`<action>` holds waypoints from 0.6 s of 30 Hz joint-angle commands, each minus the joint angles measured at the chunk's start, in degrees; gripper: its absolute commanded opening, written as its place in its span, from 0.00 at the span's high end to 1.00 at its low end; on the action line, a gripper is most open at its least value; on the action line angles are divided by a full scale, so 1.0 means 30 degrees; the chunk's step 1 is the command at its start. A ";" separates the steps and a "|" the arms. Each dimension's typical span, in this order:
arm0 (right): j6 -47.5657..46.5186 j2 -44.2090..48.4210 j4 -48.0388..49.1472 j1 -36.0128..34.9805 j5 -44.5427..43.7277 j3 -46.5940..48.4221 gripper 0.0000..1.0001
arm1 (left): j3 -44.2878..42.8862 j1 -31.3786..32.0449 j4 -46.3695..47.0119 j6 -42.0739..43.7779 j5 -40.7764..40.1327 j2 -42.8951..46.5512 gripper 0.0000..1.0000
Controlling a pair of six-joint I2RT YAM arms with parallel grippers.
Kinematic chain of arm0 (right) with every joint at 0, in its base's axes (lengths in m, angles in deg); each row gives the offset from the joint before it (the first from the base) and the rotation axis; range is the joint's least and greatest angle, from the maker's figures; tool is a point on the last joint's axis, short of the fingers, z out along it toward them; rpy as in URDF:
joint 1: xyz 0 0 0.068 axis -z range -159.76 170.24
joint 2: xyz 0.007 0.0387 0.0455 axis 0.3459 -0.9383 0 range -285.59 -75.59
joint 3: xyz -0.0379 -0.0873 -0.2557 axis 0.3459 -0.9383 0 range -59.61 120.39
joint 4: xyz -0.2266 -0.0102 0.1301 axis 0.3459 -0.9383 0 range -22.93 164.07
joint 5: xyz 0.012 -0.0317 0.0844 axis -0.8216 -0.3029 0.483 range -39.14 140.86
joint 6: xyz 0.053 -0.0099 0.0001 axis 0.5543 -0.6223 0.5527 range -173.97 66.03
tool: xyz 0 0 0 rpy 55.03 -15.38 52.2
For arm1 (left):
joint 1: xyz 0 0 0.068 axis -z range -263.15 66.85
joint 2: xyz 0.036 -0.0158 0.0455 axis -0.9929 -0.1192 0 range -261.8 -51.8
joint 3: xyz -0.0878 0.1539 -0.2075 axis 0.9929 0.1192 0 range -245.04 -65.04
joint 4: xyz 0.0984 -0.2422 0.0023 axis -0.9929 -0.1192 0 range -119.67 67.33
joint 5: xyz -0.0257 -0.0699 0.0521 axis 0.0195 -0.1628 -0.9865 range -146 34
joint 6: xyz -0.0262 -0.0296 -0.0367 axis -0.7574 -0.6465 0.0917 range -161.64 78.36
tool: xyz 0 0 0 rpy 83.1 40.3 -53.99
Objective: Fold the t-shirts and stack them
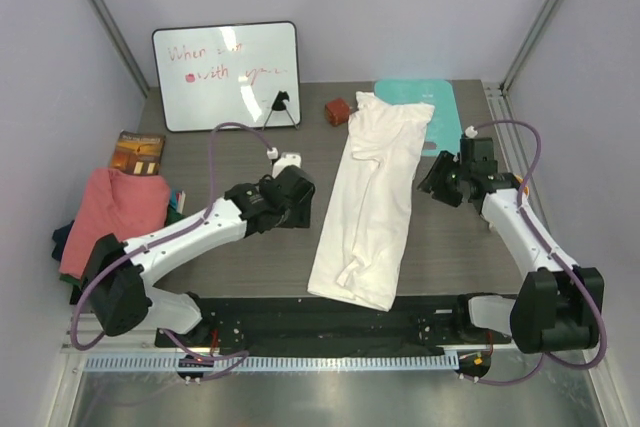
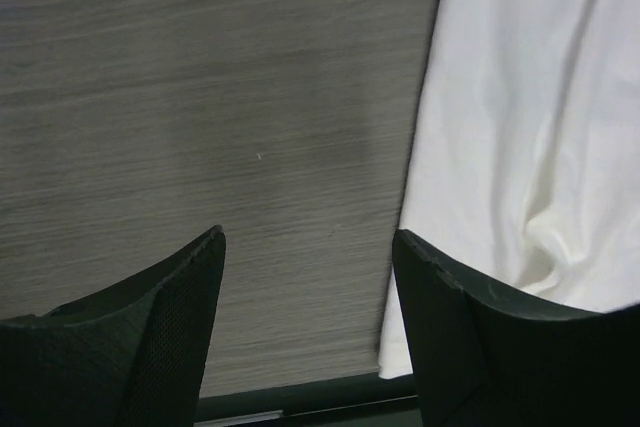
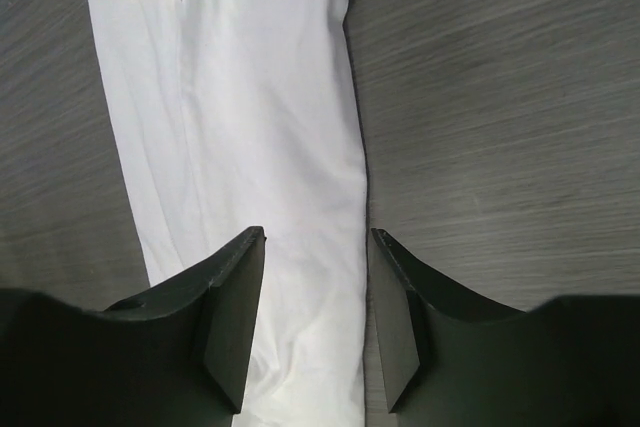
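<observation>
A large white t-shirt (image 1: 370, 197) lies folded lengthwise into a long narrow strip down the middle of the table. My left gripper (image 1: 303, 202) hovers just left of that strip. In the left wrist view the left gripper (image 2: 308, 239) is open over bare table, with the white t-shirt (image 2: 520, 97) beside its right finger. My right gripper (image 1: 438, 182) is to the right of the strip. The right wrist view shows the right gripper (image 3: 317, 234) open, straddling the right edge of the white t-shirt (image 3: 240, 97) without pinching it. A salmon-pink t-shirt (image 1: 110, 209) tops a pile of dark t-shirts (image 1: 63, 240) at the left edge.
A whiteboard (image 1: 225, 75) leans at the back left, with a book (image 1: 138, 152) in front of it. A small red-brown block (image 1: 338, 110) and a teal mat (image 1: 442, 107) sit by the shirt's far end. A black rail (image 1: 330, 315) runs along the near edge.
</observation>
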 commanded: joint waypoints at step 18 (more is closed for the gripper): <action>0.5913 0.6916 0.0185 -0.8317 -0.2080 -0.7896 0.48 | 0.5917 0.0063 0.8311 -0.1794 0.8459 -0.1995 0.31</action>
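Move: The white t-shirt's near-left corner lies about 16 cm back, 4 cm right and 13 cm below the left hand; the stack of shirts is some 50 cm to that hand's left, about level with it. From the right hand, the near-right corner is roughly 27 cm back, 10 cm left and 12 cm down, and the mug about 22 cm to its right, level with it. Both hands near the shirt's near corners, open: right back 12 cm, left and down; left down 10, back, right. ##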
